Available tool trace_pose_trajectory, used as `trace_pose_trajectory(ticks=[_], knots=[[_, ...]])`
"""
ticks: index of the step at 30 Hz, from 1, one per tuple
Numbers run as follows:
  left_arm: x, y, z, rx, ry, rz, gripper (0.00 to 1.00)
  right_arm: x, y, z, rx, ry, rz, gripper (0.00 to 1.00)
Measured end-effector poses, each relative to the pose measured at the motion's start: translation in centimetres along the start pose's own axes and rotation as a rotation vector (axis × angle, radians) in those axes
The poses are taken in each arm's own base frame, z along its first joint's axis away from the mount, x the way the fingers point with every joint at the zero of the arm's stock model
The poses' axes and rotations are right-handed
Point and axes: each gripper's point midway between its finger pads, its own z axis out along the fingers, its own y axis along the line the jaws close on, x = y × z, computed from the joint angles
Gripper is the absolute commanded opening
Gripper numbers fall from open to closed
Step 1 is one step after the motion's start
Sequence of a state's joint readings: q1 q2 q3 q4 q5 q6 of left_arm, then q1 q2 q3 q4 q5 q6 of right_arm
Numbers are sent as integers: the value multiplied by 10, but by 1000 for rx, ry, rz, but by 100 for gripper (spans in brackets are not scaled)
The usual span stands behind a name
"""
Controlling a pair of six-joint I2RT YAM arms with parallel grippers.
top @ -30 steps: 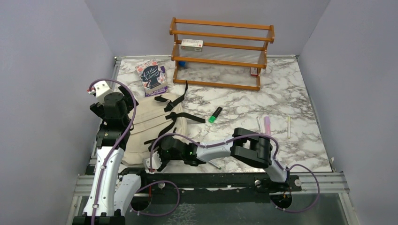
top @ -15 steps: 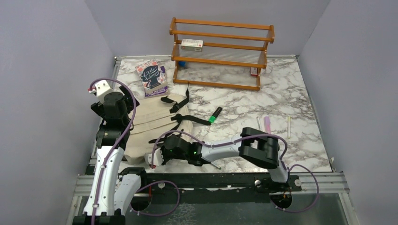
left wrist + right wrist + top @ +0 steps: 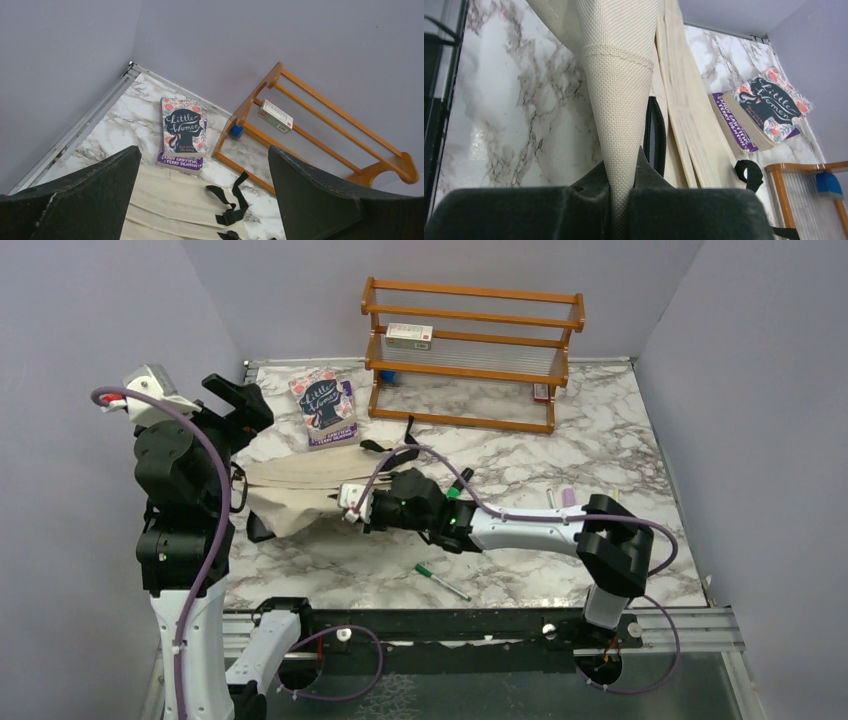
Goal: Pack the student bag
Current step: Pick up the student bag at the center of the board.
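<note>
The student bag is a cream canvas backpack lying at the table's left with black straps at its far end. My right gripper is shut on a fold of its cream fabric, lifted off the marble; a black zipper runs just beside the pinched fold. My left gripper hangs high over the bag's left side, open and holding nothing. In the left wrist view the bag lies below the wide-apart fingers.
Two stacked books lie just beyond the bag. A wooden rack at the back holds a white box. A green pen lies near the front, a green highlighter beside the right arm, more pens to the right.
The right gripper closed on the bag's near edge and pulled it up and away from the front edge, folding the bag. The left arm rose and swung back. The green pen came into view.
</note>
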State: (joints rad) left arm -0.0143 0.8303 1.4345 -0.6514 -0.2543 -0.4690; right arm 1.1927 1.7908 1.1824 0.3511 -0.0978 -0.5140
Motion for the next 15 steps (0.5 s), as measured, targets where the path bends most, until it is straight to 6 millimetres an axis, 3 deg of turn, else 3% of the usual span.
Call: trace_pose_trajectory(ticks=[3, 7, 15], knots=[[-8, -1, -14, 10, -7, -9, 99, -6, -23, -12, 16, -42, 95, 1], [1, 5, -22, -8, 25, 0, 99, -9, -43, -30, 19, -94, 203, 1], [38, 25, -21, -68, 143, 40, 99, -13, -71, -52, 26, -154, 350, 1]])
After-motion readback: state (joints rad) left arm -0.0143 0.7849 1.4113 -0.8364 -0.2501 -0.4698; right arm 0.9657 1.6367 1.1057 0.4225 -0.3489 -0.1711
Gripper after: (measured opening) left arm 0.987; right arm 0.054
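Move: The student bag's near edge is already pinched in the right hand, its middle some 15 cm ahead, 9 cm left and 10 cm lower. The board's center lies about 25 cm ahead, 20 cm right and 17 cm below that hand; near it at table height are the green highlighter, 21 cm ahead and 22 cm right, and the green marker, 4 cm back and 18 cm right. From the open left hand the bag's middle is roughly 10 cm ahead, 5 cm right and 36 cm down. The bag, still pinched by its near edge, is carried up, to the right and forward by the right hand, about 5 cm each way and slowing, towards the board's center, the fingertips tilting up and the wrist rolling, some 20 degrees in all. The left hand, wide open and touching nothing, draws back a little, then sinks over 4 cm towards the bag, tipping down. ##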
